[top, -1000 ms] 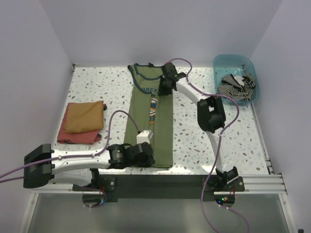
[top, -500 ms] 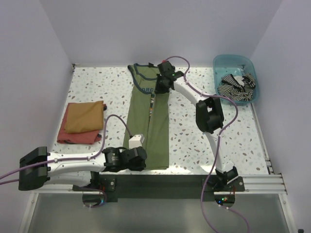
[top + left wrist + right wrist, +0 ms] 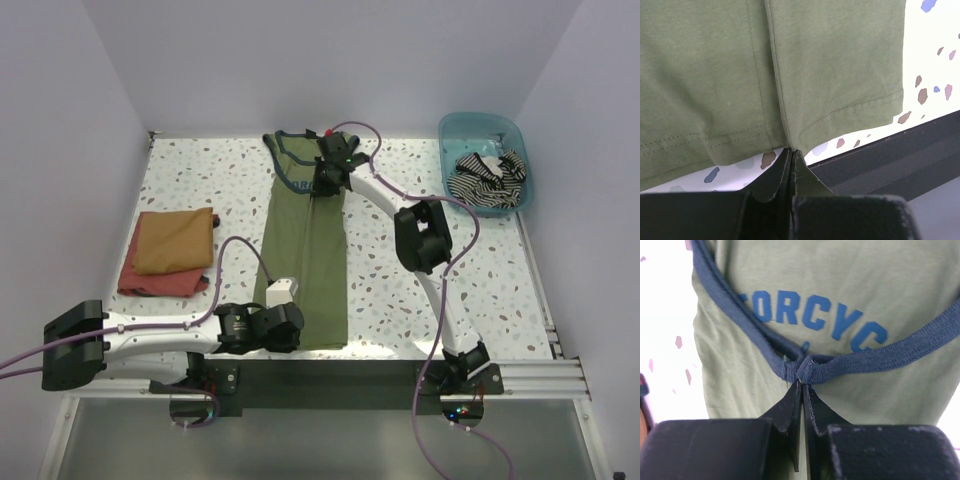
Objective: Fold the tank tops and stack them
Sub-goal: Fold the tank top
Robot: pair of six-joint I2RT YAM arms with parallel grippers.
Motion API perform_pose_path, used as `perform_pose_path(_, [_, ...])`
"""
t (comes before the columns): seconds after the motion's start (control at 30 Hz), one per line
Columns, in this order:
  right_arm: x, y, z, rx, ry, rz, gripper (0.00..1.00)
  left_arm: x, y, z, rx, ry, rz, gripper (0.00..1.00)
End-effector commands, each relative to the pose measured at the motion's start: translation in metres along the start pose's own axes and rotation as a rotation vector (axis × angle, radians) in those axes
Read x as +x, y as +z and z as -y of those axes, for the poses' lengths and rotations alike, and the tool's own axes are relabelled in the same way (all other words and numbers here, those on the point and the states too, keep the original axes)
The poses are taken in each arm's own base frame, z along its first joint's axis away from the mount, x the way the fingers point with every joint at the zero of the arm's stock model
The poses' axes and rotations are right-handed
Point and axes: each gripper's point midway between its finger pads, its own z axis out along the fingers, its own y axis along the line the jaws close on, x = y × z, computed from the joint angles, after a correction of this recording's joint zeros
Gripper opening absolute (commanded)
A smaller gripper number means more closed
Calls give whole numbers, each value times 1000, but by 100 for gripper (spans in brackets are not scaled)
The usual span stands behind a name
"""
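The olive-green tank top (image 3: 310, 250) with navy trim lies down the middle of the table as a long strip, folded lengthwise. My left gripper (image 3: 293, 330) is at its near hem, shut on the doubled hem edge (image 3: 791, 148). At the far end my right gripper (image 3: 323, 184) pinches the bunched navy trim (image 3: 803, 371) just below the blue chest print (image 3: 815, 315); its jaws are almost together on the cloth. The black-and-white striped tank top (image 3: 485, 175) sits crumpled in the teal bin at the far right.
The teal bin (image 3: 520, 140) stands at the back right corner. A folded orange cloth (image 3: 175, 240) lies on a red one (image 3: 150, 283) at the left. The table's dark front edge (image 3: 890, 155) runs just in front of the near hem.
Both grippers have carried the tank top's right side leftward over its left side. The garment is now narrower and most of the print is covered.
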Motion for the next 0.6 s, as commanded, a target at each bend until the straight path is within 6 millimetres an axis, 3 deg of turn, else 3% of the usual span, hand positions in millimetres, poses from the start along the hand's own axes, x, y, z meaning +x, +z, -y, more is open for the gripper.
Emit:
perform_pose_path(0.0, [-18, -7, -24, -88, -13, 77, 7, -2, 1, 1, -4, -17, 10, 0])
perform_pose_path(0.07, [-20, -10, -29, -99, -23, 90, 11, -3, 1, 3, -1, -11, 11, 0])
perform_pose_path(0.17, [-23, -12, -35, -122, -37, 98, 16, -5, 1, 6, 2, -4, 12, 9])
perform_pose_path(0.3, [-25, -16, -38, -133, -41, 101, 23, -11, -4, 9, 5, -3, 32, 31])
perform_pose_path(0.4, [-30, -26, -42, -145, -37, 121, 34, -21, -13, 14, 12, 1, 64, 43])
perform_pose_path(0.57, [-47, -54, -51, -149, -33, 161, 40, -44, -32, 32, 36, -6, 123, 47])
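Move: The tank top's right side edge is already folded in to the middle: its hem end lies right at the left fingertips, its navy armhole trim right at the right fingertips. From the left gripper, the new right hem corner is about 10 cm right, level with it; the folded stack is about 30 cm forward and 28 cm left. From the right gripper, the shoulder straps are some 15 cm forward, one about 10 cm left, the other 9 cm right. Open both grippers to a bit under half to release the folded-in edge. Keep the left one low at the hem while its fingers part, then lift it clear by about 3 cm, drifting slightly right. Ease the right one about 1.5 cm left along the cloth as it opens, staying low at the armhole trim. ##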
